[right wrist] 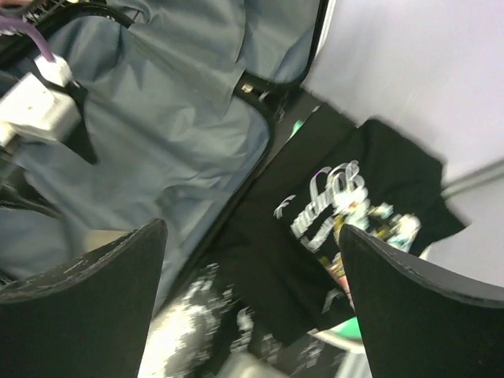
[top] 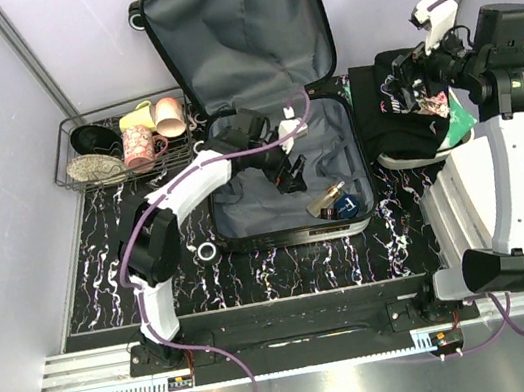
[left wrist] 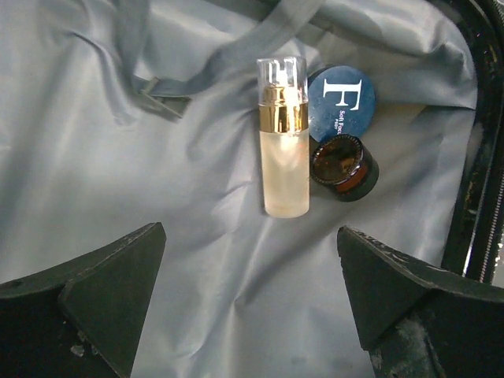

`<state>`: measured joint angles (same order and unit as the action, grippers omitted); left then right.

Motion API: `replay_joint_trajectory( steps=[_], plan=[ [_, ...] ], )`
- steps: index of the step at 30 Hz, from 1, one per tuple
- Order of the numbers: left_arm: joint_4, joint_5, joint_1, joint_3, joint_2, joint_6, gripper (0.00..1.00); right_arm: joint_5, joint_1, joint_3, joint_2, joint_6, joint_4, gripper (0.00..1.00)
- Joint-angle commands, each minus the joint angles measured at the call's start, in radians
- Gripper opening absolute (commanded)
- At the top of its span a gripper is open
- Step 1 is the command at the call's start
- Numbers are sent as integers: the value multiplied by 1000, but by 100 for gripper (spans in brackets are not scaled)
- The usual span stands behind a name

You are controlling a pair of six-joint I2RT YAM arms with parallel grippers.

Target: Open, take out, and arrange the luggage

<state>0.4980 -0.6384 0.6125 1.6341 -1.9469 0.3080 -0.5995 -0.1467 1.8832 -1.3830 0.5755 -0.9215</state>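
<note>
The luggage (top: 238,175) lies open mid-table, its lid (top: 237,23) propped up at the back and grey lining showing. A frosted bottle (left wrist: 284,150) with a gold collar, a blue round tin (left wrist: 341,102) and a dark amber jar (left wrist: 344,167) lie together in its front right corner (top: 336,203). My left gripper (left wrist: 250,230) hovers open over the bare lining just short of the bottle, holding nothing; from above it (top: 290,173) sits inside the case. My right gripper (right wrist: 252,227) is open and empty above a folded black printed T-shirt (right wrist: 339,205) lying right of the case (top: 391,122).
A black wire basket (top: 121,145) with cups and bowls stands at the back left. A small white ring (top: 208,251) lies on the marbled black mat just left of the case's front left corner. Something green and white (top: 460,125) pokes out under the shirt. The right arm's white body (top: 502,174) fills the right side.
</note>
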Motion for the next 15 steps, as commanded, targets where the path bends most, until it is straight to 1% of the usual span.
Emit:
replay_joint_trajectory(
  steps=[1, 2, 3, 5, 6, 9, 11, 15],
  plan=[
    [-197, -9, 50, -52, -15, -78, 95, 105, -1, -54, 56, -324, -126, 100],
    [-208, 2, 75, -49, -27, -75, 93, 124, -2, -96, 74, -327, -149, 100],
    [-210, 6, 84, -43, -41, -81, 92, 171, -2, -113, 106, -324, -163, 100],
    [-216, 12, 99, -31, -75, -99, 90, 219, -2, -148, 134, -312, -212, 100],
    [-220, 14, 102, -30, -84, -115, 86, 259, -2, -153, 156, -303, -232, 100],
    [-236, 42, 122, -33, -115, -115, 81, 328, -2, -156, 183, -299, -306, 100],
    [-240, 48, 141, -31, -139, -118, 80, 355, -2, -154, 196, -299, -355, 100],
    [-259, 92, 174, -26, -167, -115, 75, 493, -2, -134, 202, -295, -441, 98]
  ],
)
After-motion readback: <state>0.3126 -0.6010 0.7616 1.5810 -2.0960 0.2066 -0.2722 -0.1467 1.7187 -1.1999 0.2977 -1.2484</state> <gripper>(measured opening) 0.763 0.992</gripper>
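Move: The bottle in the open suitcase lies about 7 cm to the left hand's right, some 5 cm back and roughly 11 cm below it. The brown jar is about 3 cm nearer the robot than the bottle. The blue jar lies about 3 cm nearer and 4 cm farther right than the bottle. From the right hand, up high, the bottle is some 18 cm to the left, about 6 cm back and some 37 cm down. The left hand sinks about 7 cm while going some 6 cm right and 4 cm back, down into the suitcase towards the bottle and jars, its slanted wrist barely turning and its fingers starting to close by about a fifth, still empty. The empty right hand, fingers kept wide open, draws back and down towards the white box at the near right, swinging clockwise and tipping down some 25 degrees. ##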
